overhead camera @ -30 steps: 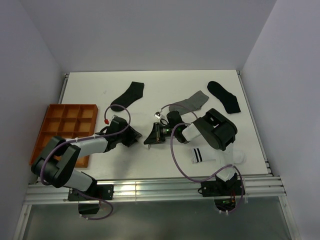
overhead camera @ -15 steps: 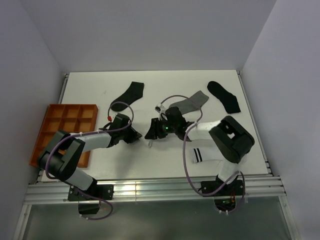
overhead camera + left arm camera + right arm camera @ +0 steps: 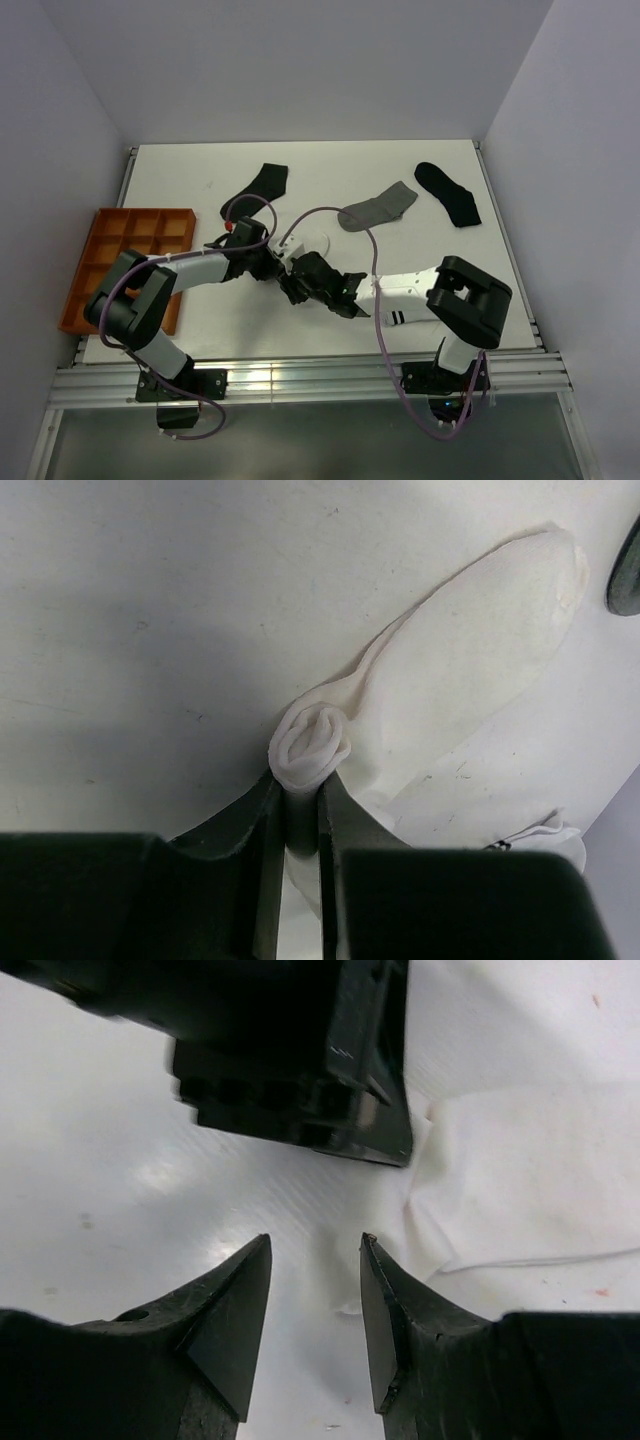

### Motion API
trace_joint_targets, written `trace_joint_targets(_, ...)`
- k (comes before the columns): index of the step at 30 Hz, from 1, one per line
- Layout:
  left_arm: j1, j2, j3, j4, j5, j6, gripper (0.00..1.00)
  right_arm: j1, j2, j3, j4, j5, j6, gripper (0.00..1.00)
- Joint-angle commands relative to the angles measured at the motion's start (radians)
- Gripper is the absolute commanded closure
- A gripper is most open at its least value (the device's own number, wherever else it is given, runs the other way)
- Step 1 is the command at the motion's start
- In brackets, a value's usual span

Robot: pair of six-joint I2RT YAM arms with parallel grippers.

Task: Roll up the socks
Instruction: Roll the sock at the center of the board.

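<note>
A plain white sock point(image 3: 470, 660) lies flat on the table, its near end wound into a small roll point(image 3: 310, 742). My left gripper point(image 3: 300, 780) is shut on that roll. From above, the left gripper point(image 3: 279, 267) sits at the table's middle, with a bit of the white sock point(image 3: 313, 244) showing behind it. My right gripper point(image 3: 315, 1250) is open with an edge of the white sock between its fingers, just in front of the left gripper's black body point(image 3: 300, 1060). The rest of the white sock point(image 3: 520, 1180) lies to its right. From above the right gripper point(image 3: 293, 284) almost touches the left one.
A grey sock point(image 3: 380, 207) and two black socks point(image 3: 258, 190) point(image 3: 448, 192) lie further back. A white sock with black stripes point(image 3: 400, 312) lies under the right forearm. An orange compartment tray point(image 3: 100, 250) stands at the left edge.
The right gripper has opened and turned, close to the left gripper. The left gripper has shut on the white sock's rolled end.
</note>
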Motion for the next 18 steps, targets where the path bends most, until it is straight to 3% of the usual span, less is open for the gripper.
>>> trace_joint_targets(1,-0.002,0.085,-0.052,-0.241,-0.064,0.091,0.9,0.005,0.048,0.048,-0.019,0.121,-0.065,0.52)
trace_joint_targets(18,-0.002,0.108,-0.03,-0.257,-0.04,0.145,0.9,0.017,0.226,0.114,-0.063,0.199,-0.115,0.53)
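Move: The sock's rolled end is pinched in the left fingers, right at that hand's point. From the right hand, half open and empty, the roll is about 4 cm ahead, 1 cm left and 6 cm below. The flat rest of the white sock centres about 10 cm ahead and 4 cm to the right. The dark sock lies some 25 cm ahead and 8 cm left, the grey one about 22 cm ahead and 22 cm right. Right hand sinks about 5 cm and eases forward, half-open fingers straddling the roll the left keeps pinched. ##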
